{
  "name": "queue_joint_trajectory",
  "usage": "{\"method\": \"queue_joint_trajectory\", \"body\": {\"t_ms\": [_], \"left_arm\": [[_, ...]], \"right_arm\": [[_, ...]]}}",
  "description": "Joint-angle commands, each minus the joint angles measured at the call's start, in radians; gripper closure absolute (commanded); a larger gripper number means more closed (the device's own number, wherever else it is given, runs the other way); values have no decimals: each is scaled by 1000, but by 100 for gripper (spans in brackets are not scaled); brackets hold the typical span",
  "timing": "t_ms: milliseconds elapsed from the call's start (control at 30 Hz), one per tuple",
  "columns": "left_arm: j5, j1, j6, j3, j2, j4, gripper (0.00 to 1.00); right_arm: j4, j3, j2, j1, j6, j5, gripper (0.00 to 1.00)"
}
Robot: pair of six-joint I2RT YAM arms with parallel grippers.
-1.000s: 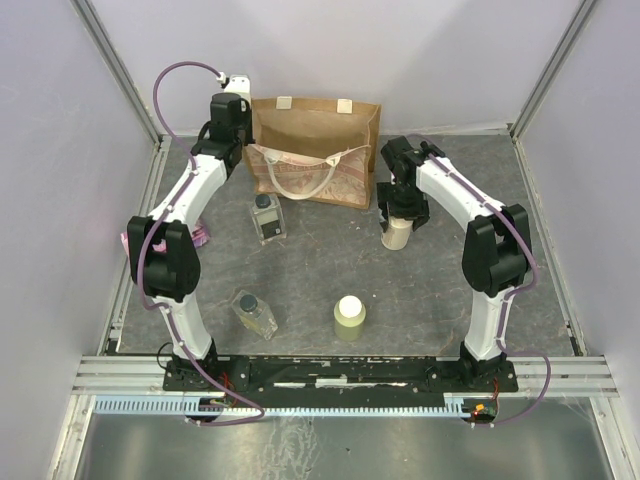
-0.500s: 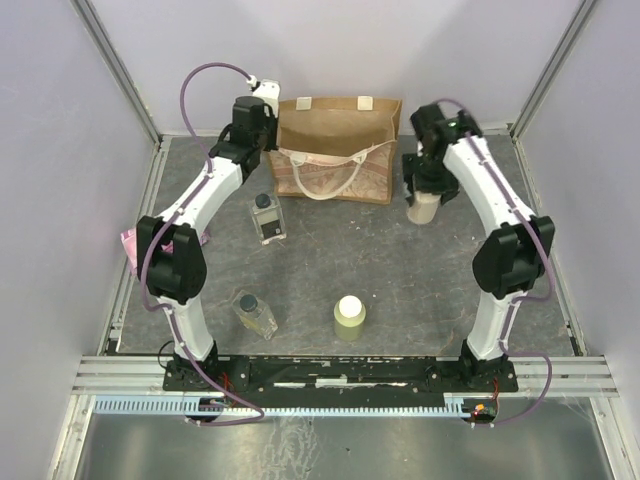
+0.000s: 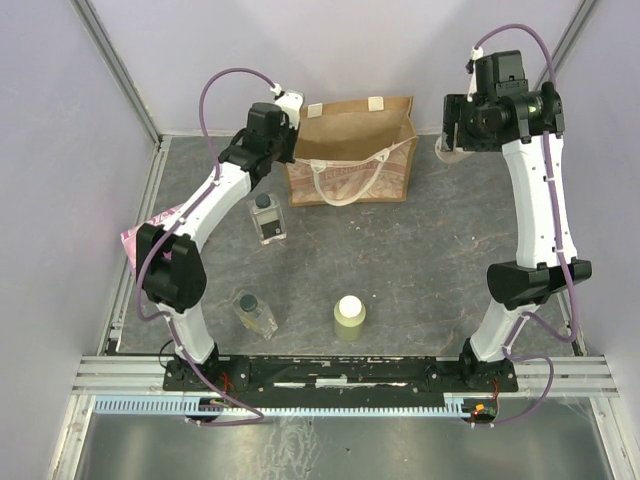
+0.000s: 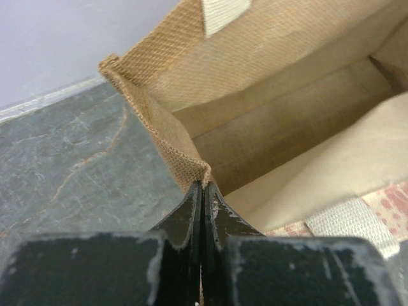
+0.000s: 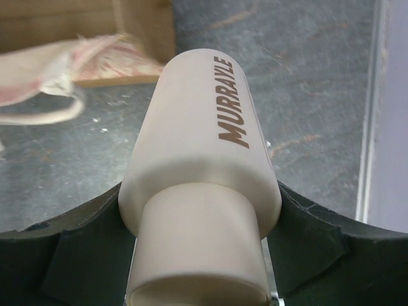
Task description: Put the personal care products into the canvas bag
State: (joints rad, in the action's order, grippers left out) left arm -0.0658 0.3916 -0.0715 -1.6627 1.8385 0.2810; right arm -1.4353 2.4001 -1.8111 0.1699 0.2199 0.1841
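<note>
The canvas bag (image 3: 352, 150) stands open at the back of the table. My left gripper (image 3: 291, 125) is shut on the bag's left rim corner (image 4: 191, 167), holding it. My right gripper (image 3: 452, 135) is shut on the cream cylindrical bottle (image 5: 201, 166), lifted high to the right of the bag; only a bit of the bottle (image 3: 447, 150) shows in the top view. Two clear squarish bottles with dark caps (image 3: 266, 217) (image 3: 254, 313) and the pale yellow-green bottle with a white cap (image 3: 349, 318) stand on the table.
A flat pink packet (image 3: 135, 232) lies at the left edge, partly behind the left arm. The bag's cream handles (image 3: 345, 180) hang over its front panel. Walls and a metal rail (image 5: 370, 108) enclose the grey table.
My right arm has lifted the cream bottle off the table and swung it up and right of the bag. My left gripper has dragged the bag to the right.
</note>
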Motion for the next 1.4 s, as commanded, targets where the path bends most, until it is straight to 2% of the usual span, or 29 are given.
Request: {"method": "queue_joint_trajectory", "body": {"t_ms": [0,167,367,600,800,1000,1367], "left_arm": [[71,53,-48,27,-93,75,97],[78,104,-53,80,-148,100,97],[72,151,-36,165,-211,97,97],[31,177,-9,208,-237,76,97],[11,183,-5,197,-227,66,97],[11,193,-4,179,-224,66,97],[5,194,-7,163,-220,66,97]], "right_arm": [[260,59,58,9,-31,-163,100],[455,16,82,10,-6,-311,100],[537,8,54,40,-6,-415,100],[435,39,-23,105,-29,-419,100],[358,-56,-32,150,-51,-385,100],[370,-201,-41,161,-71,-329,100],[388,-285,-162,164,-58,-263,100]]}}
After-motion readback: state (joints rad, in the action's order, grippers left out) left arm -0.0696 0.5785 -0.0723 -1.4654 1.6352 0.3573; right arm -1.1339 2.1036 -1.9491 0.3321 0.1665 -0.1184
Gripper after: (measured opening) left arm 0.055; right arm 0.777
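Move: The open mouth of the canvas bag lies about 21 cm to the left of the right hand, some 12 cm farther out and about 13 cm below; that hand already holds the white bottle. From the left hand, which already pinches the bag's left rim, the mouth's middle is about 13 cm to the right, level ahead and a touch lower. The square clear bottle stands some 13 cm back from the left hand, 6 cm to its left and 17 cm below. The left hand keeps its shut pinch on the bag's left rim and draws it about 10 cm back and some 5 cm right towards the robot's middle, turning slightly clockwise, then holds it still. Meanwhile the right hand, keeping its grip on the white bottle, sweeps about 13 cm left while first rising 5 or 6 cm, its fingers tilting up and turning some 20 degrees counter-clockwise, then sinks about 17 cm from that height with the fingers tipping down again, lowering the bottle into the bag's mouth. ##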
